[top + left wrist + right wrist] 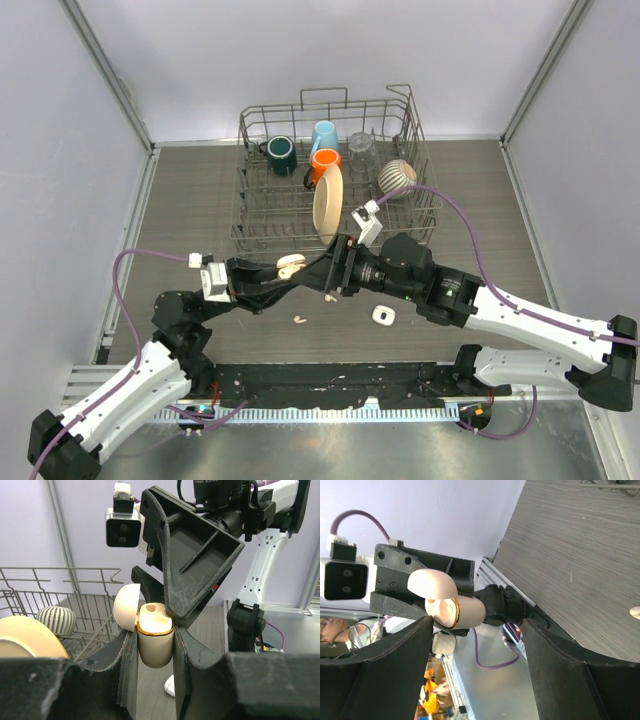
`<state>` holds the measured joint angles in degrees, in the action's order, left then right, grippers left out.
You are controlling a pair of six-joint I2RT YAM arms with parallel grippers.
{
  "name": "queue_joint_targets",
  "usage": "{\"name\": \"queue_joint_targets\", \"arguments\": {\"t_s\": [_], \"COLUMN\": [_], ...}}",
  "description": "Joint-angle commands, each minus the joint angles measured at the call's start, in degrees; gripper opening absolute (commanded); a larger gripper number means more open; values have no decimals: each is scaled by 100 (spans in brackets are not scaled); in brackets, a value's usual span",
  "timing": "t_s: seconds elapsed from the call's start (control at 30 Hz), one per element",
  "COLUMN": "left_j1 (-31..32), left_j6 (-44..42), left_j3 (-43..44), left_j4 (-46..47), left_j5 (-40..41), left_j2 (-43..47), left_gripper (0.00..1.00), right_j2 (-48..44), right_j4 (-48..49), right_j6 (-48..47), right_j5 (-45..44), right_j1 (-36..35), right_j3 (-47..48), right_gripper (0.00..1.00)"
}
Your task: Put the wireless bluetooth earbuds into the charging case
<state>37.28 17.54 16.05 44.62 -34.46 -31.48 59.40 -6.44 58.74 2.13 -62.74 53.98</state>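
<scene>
My left gripper [155, 647] is shut on the cream charging case [155, 640]. The case has a gold rim and its lid [126, 606] is flipped open. In the top view the case [290, 265] hangs above the table in front of the rack. My right gripper [324, 280] faces the case's open mouth [442, 611]. Its jaws stand wide open, with the case between them. One small white earbud [300, 320] lies on the table below the grippers. Another small white piece [635, 611] lies on the table at the right edge of the right wrist view.
A wire dish rack [250, 215] stands behind, holding mugs [281, 152], a glass [361, 150], a striped bowl [397, 175] and a cream plate [328, 200]. A second small white case [383, 315] lies on the table under the right arm. White walls close in both sides.
</scene>
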Motion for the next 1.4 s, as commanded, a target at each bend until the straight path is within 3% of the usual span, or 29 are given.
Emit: {"name": "queue_joint_targets", "arguments": {"t_s": [0.0,0.27,0.4,0.7,0.8,0.9,0.97,1.1,1.37], "left_j1": [16,16,16,16,16,16,16,16,16], "left_j6": [-67,-84,-67,-137,-137,-137,-128,-102,12], "left_j3": [223,249,240,214,214,231,240,214,73], "left_j4": [135,170,205,275,301,337,345,381,547], "left_j5": [27,1,-8,185,185,194,211,290,571], "left_j2": [46,-51,-112,-130,-165,-200,-218,-209,-95], "left_gripper": [0,0,0,0,0,0,0,13,31], "right_j2": [-156,-60,116,99,142,221,239,195,116], "right_j4": [986,2022,2261,2296,2331,2410,2507,2656,2902], "right_j6": [541,1244,1359,1403,1421,1465,1500,1518,1561], "right_j5": [164,973,1289,1553,1606,1720,1738,1668,1519], "right_j1": [217,587,605,605,605,605,614,605,605], "right_j3": [-229,-625,-590,-616,-608,-608,-634,-687,-801], "right_gripper": [76,65,52,53,49,38,24,2,1]}}
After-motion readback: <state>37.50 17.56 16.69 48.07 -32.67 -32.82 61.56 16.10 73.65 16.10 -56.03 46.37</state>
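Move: The open charging case, already gripped by the left hand, lies about 2 cm left of the right hand point, level front to back and 1 cm above it. From the left hand it is roughly 2 cm right and 1 cm up. On the table some 27 cm below the right hand, the nearer earbud lies 3 cm ahead and 3 cm right, the other 1 cm back and 3 cm left, and the second case 14 cm straight to the right. The right hand rises about 3 cm, rolling some 20 degrees, and pinches the left-held charging case, which lifts slightly. ##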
